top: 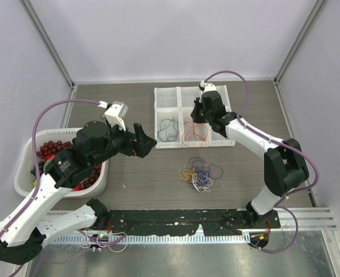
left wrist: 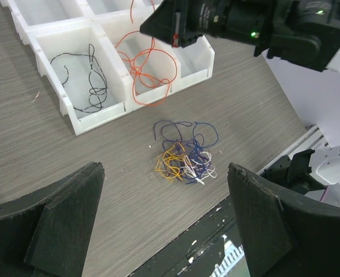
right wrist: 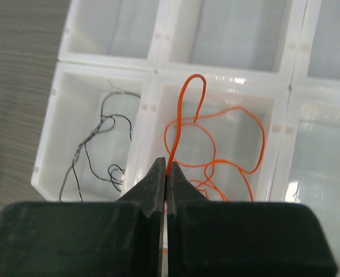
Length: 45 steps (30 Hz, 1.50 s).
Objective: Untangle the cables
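Observation:
A small tangle of yellow, purple-blue and white cables point(top: 197, 175) point(left wrist: 184, 157) lies on the grey table in front of the white divided tray point(top: 224, 95) point(left wrist: 77, 124) point(right wrist: 158, 69). One front compartment holds a black cable point(top: 168, 128) point(left wrist: 89, 78) point(right wrist: 97, 150). The red-orange cable point(top: 195, 134) point(left wrist: 153, 69) point(right wrist: 216, 144) loops in and over the compartment beside it. My right gripper point(top: 200, 117) point(right wrist: 167, 167) hangs over that compartment, shut on a strand of the red-orange cable. My left gripper point(top: 146, 142) point(left wrist: 165, 171) stands wide open above the table left of the tangle, holding nothing.
A white bowl point(top: 25, 167) full of dark red berries sits at the left edge under the left arm. A black rail point(top: 175, 219) runs along the near table edge. The tray's back compartments show no cables. Grey walls close in the table at the back and sides.

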Available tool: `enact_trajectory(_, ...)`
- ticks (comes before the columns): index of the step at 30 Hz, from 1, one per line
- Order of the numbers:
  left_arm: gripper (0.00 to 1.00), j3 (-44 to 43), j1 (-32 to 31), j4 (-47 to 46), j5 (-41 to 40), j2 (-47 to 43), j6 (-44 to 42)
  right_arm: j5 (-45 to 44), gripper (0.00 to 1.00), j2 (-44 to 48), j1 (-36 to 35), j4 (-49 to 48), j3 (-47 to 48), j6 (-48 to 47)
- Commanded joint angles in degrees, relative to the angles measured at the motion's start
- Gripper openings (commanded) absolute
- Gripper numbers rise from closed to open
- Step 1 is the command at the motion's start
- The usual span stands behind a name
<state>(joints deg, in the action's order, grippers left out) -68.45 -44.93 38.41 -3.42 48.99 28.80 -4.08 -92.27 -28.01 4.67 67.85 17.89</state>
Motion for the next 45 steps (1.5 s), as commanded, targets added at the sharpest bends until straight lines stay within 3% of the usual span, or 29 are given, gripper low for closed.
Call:
enact_trajectory(1,0.92,-1.9,-0.1,-0.1,-0.6,-0.9,1.8,2.7,0.01,-2.6,0.4,2.9,-1.1,6.3)
enact_trajectory(8,0.92,-3.3,-0.1,1.7,-0.8,0.3,1.6,10.1,0.01,-10.5,3.6,14.6,7.1,11.3)
enact_trajectory(17,0.92,-4.3,-0.1,1.0,1.3,2.3,1.8,8.9,0.09,-21.9,4.7,29.6,25.7,7.9)
enact_trajectory(23,0.92,-3.5,-0.1,1.3,1.1,1.5,2.9,6.3,0.29,-21.7,4.8,35.6,31.5,5.4)
enact_trajectory(25,0.92,-3.4,-0.1,1.1,1.1,1.4,3.1,6.2,0.45,-19.8,4.8,37.3,31.5,5.1)
enact_trajectory(26,0.92,-3.4,-0.1,1.2,1.1,1.5,3.2,6.1,0.48,-18.3,4.8,38.5,31.5,4.9)
enact_trajectory(27,0.92,-3.4,-0.1,1.1,1.0,1.7,3.3,6.2,0.52,-17.3,4.7,38.9,30.9,4.9)
enact_trajectory(32,0.92,-3.3,-0.1,-0.6,1.6,3.8,3.3,7.9,0.56,-7.7,2.9,38.1,23.0,4.4)
enact_trajectory(36,0.92,-5.0,0.0,-2.2,3.0,6.6,3.4,7.3,0.58,-1.1,-1.9,31.4,9.8,3.3)
enact_trajectory(45,0.92,-7.1,-0.1,-0.6,6.3,8.3,4.7,1.5,0.58,1.8,-10.4,13.3,-4.8,-2.8)
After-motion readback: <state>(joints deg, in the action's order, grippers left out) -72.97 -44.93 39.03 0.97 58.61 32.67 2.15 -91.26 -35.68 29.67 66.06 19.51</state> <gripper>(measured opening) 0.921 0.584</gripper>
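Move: The right hand holds the orange cable above the organizer's front middle compartment, whose middle lies about 2 cm ahead, level sideways, some 15 cm below. The black cable's compartment is about 10 cm to the left of that middle, level with it in reach; the cable tangle lies roughly 22 cm back and 2 cm right of the hand, 17 cm down. From the left hand, the compartment is some 25 cm ahead, 16 cm right and 32 cm below. The right fingers let go of the orange cable over the front middle compartment, opening to a little over half after the hand sinks about 10 cm, tipping nearly 30 degrees further down and easing forward. Emptied, it lifts several centimetres, then sweeps back about 14 cm past the organizer's front wall towards the tangle, sinking again at the last. Late on, the open left hand shifts 3 or 4 cm right. ##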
